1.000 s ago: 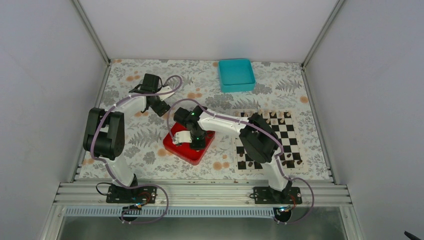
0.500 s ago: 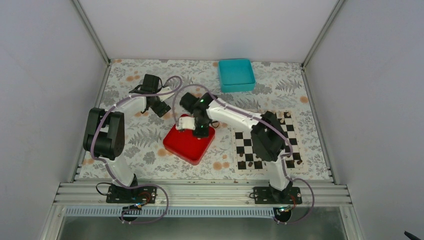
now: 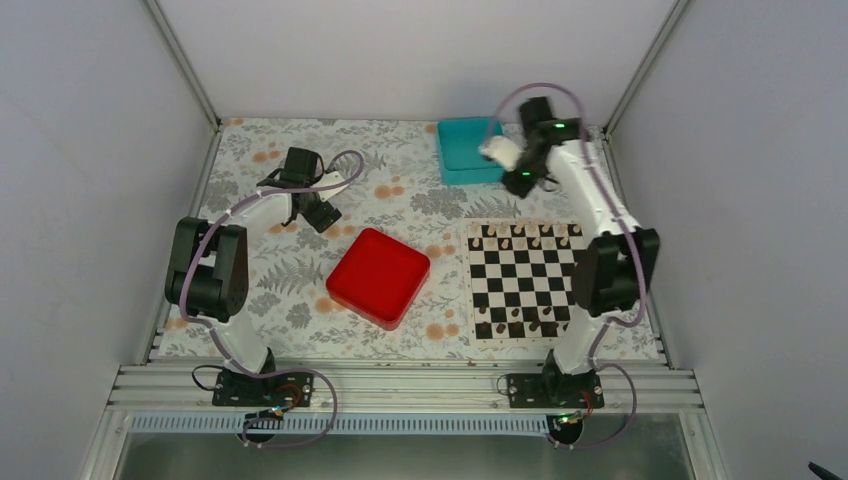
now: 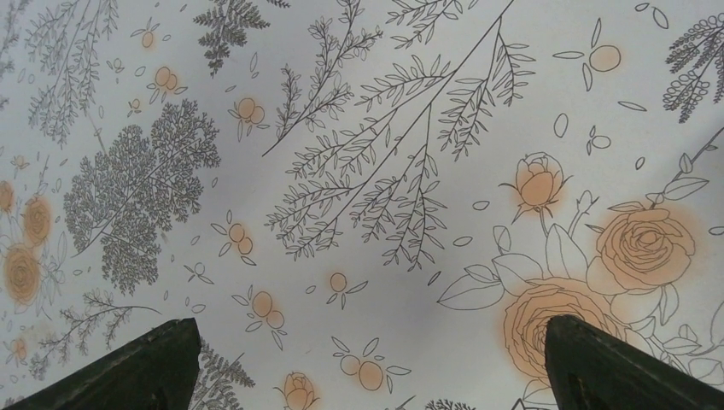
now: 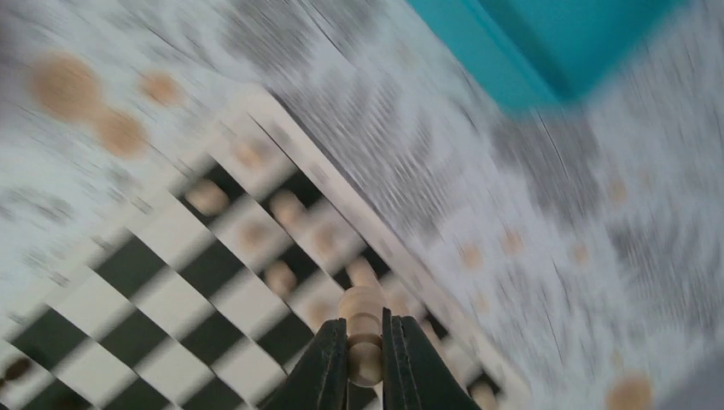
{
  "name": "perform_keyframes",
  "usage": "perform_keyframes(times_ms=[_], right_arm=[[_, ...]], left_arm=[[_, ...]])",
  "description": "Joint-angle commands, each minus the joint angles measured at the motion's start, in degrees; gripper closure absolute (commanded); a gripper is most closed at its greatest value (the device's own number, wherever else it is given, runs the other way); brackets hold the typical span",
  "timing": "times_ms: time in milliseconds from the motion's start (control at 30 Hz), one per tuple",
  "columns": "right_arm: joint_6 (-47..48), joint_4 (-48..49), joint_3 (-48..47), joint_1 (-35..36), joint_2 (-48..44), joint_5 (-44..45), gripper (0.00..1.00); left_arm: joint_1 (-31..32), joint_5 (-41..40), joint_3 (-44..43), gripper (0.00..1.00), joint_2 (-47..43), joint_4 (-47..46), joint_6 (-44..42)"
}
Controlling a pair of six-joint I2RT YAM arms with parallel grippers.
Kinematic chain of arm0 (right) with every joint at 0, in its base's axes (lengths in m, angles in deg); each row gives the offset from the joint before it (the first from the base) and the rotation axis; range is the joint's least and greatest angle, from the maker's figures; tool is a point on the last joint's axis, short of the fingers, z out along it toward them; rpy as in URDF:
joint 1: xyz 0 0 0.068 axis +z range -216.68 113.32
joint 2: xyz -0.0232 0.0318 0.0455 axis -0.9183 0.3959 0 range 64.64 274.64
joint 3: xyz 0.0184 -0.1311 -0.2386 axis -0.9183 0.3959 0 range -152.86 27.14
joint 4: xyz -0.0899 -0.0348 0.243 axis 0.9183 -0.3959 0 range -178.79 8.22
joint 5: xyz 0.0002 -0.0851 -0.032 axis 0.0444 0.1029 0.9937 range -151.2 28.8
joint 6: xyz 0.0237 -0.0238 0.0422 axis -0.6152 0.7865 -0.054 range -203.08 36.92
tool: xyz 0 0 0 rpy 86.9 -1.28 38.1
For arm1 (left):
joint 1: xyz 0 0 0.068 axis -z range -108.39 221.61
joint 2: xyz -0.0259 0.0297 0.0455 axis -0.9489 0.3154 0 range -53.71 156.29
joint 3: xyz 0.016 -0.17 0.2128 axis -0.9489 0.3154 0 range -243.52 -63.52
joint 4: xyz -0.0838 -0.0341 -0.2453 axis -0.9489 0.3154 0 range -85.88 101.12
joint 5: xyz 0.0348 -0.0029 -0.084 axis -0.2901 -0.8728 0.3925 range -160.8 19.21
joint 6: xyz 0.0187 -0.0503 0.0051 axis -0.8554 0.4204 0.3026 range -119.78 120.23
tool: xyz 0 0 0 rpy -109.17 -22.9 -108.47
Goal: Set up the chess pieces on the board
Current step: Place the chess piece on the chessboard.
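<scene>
My right gripper [image 3: 522, 180] hangs above the table between the teal tray and the far edge of the board [image 3: 528, 282]. In the right wrist view it [image 5: 365, 331] is shut on one pale beige chess piece [image 5: 362, 307], which stands up between the fingers. This view is blurred by motion. Below it lie the board's far rows [image 5: 162, 282] with several beige chess pieces [image 5: 279, 278]. From above, beige pieces [image 3: 524, 236] line the far rows and dark pieces [image 3: 530, 325] the near rows. My left gripper [image 3: 325, 215] is open above the bare cloth, with nothing between its fingers [image 4: 145, 367].
A red square tray [image 3: 378, 277] lies left of the board. A teal tray [image 3: 470, 150] sits at the back, its corner [image 5: 546, 51] visible in the right wrist view. Flowered cloth [image 4: 367, 213] covers the table. White walls enclose the cell on three sides.
My right arm has swung from over the red tray to the back right, beyond the board's far edge, with its jaws closed. The left arm has not moved.
</scene>
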Motion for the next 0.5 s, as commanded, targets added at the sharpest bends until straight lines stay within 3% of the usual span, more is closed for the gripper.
perform_keyframes(times_ms=[0, 233, 467], right_arm=[[5.3, -3.3, 6.2, -13.4, -5.3, 0.5, 0.94], [10.2, -0.2, 17.1, -30.3, -7.5, -0.8, 0.93], [9.5, 5.6, 20.9, -35.2, -2.8, -2.0, 0.92]], left_arm=[[-0.3, 0.9, -0.6, 0.0, -1.0, -0.8, 0.5], [-0.3, 1.2, 0.6, 0.0, -1.9, -1.6, -0.2], [-0.4, 1.4, 2.4, 0.0, -1.9, -4.4, -0.5]])
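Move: From the right hand, which already holds the last light pawn, the empty square at the board's far right, just short of the corner rook, lies about 22 cm right, 7 cm back and 16 cm down. The corner rook stands some 4 cm farther out than that square, and the neighbouring pawn 3 cm to the square's left. The teal box is roughly 15 cm ahead of the hand and 4 cm left. From the left hand, the square is around 65 cm right, 8 cm back and 5 cm below. Sweeping fast to the right, about 22 cm, the right hand carries the gripped pawn across the far rows towards the empty square by the corner rook. It starts out level, then curves back and down about 7 cm each way, slowing as it comes in, while the wrist turns some 25 degrees clockwise and the fingers tip to point nearly straight down. The fingers keep their hold. ##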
